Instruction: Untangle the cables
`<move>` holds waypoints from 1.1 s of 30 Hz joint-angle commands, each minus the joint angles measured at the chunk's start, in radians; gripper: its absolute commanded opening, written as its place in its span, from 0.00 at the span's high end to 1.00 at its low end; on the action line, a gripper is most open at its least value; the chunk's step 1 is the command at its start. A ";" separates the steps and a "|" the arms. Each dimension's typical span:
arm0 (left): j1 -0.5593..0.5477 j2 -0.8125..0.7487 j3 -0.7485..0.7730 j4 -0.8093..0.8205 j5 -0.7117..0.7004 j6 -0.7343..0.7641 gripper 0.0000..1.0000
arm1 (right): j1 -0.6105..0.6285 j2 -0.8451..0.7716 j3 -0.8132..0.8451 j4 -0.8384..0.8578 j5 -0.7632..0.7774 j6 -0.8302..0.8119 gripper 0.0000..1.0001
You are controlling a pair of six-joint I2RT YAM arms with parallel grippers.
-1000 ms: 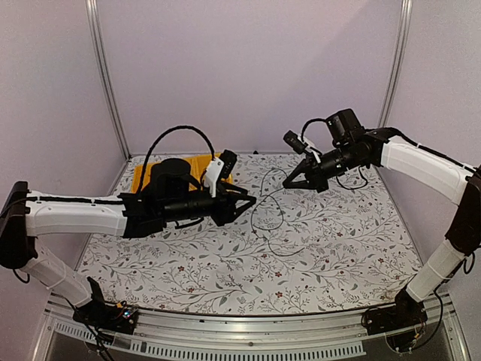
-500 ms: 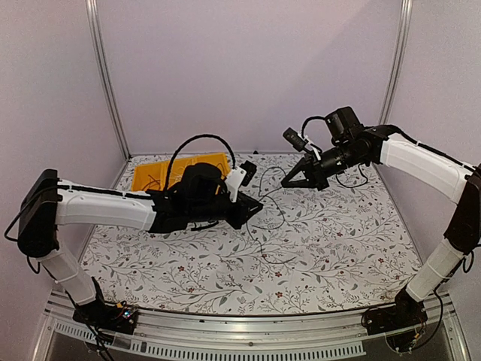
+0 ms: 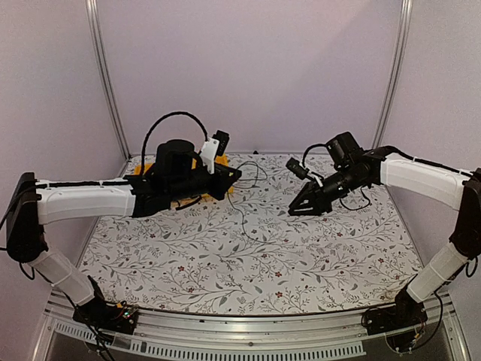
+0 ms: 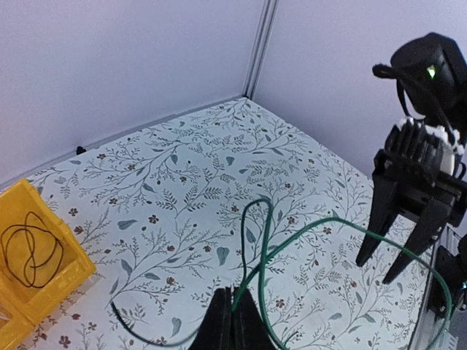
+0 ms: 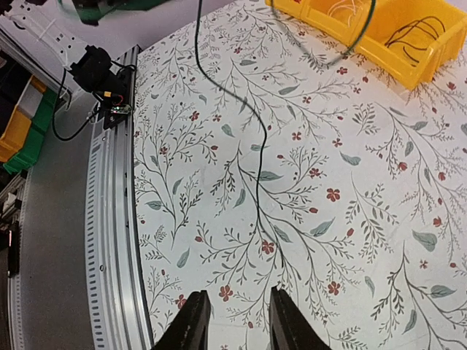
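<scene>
My left gripper (image 3: 234, 175) is shut on a thin green cable (image 4: 292, 240), which is pinched between its fingertips (image 4: 233, 321) and loops out over the floral table. From the grip the green cable (image 3: 242, 218) hangs down and trails across the mat. My right gripper (image 3: 293, 210) hovers well above the table to the right, open and empty (image 5: 237, 321). The cable's loose end (image 5: 257, 168) lies just ahead of it. A coiled black cable (image 4: 29, 248) lies in the yellow bin (image 4: 69, 273).
The yellow bin (image 3: 219, 159) stands at the back left, mostly hidden behind my left arm. It also holds a whitish wire (image 5: 343, 11). The table's metal front rail (image 5: 109, 219) is well away from the right gripper. A thick black arm cable (image 3: 169, 124) arches over the left wrist.
The left gripper has shut on the green cable and drawn it back and left toward the bin. The right gripper has opened, let the cable go, and dropped toward the table.
</scene>
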 commanded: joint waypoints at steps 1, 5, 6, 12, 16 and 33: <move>0.103 -0.035 0.063 -0.027 0.013 0.053 1.00 | -0.012 -0.046 -0.035 0.011 0.060 -0.034 0.63; 0.186 0.005 0.169 -0.090 0.013 0.140 1.00 | -0.035 -0.118 -0.061 0.013 0.110 -0.050 0.57; 0.207 0.017 0.196 -0.098 0.009 0.169 1.00 | -0.044 -0.138 -0.071 0.015 0.127 -0.054 0.57; 0.344 0.121 0.387 -0.166 0.023 0.262 1.00 | -0.095 -0.263 -0.170 0.018 0.192 -0.089 0.53; 0.404 0.194 0.481 -0.195 0.031 0.303 1.00 | -0.122 -0.360 -0.244 0.022 0.250 -0.111 0.51; 0.475 0.585 0.746 -0.216 -0.065 0.406 1.00 | -0.363 -0.582 -0.486 0.163 0.143 -0.079 0.42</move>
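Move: The left hand holds the green cable; the yellow bin's right compartment, already holding a dark cable, lies about 27 cm ahead of this hand, 10 cm left and 21 cm below. The bin's middle compartment is some 11 cm left of that one and 1 cm nearer, the left compartment about 21 cm left of it and 3 cm nearer. From the right hand, the right compartment lies roughly 34 cm ahead, 24 cm left and 17 cm lower. Left hand carries the cable 30 cm forward-left in an arch above the bin; right, opening wider, retreats right. ##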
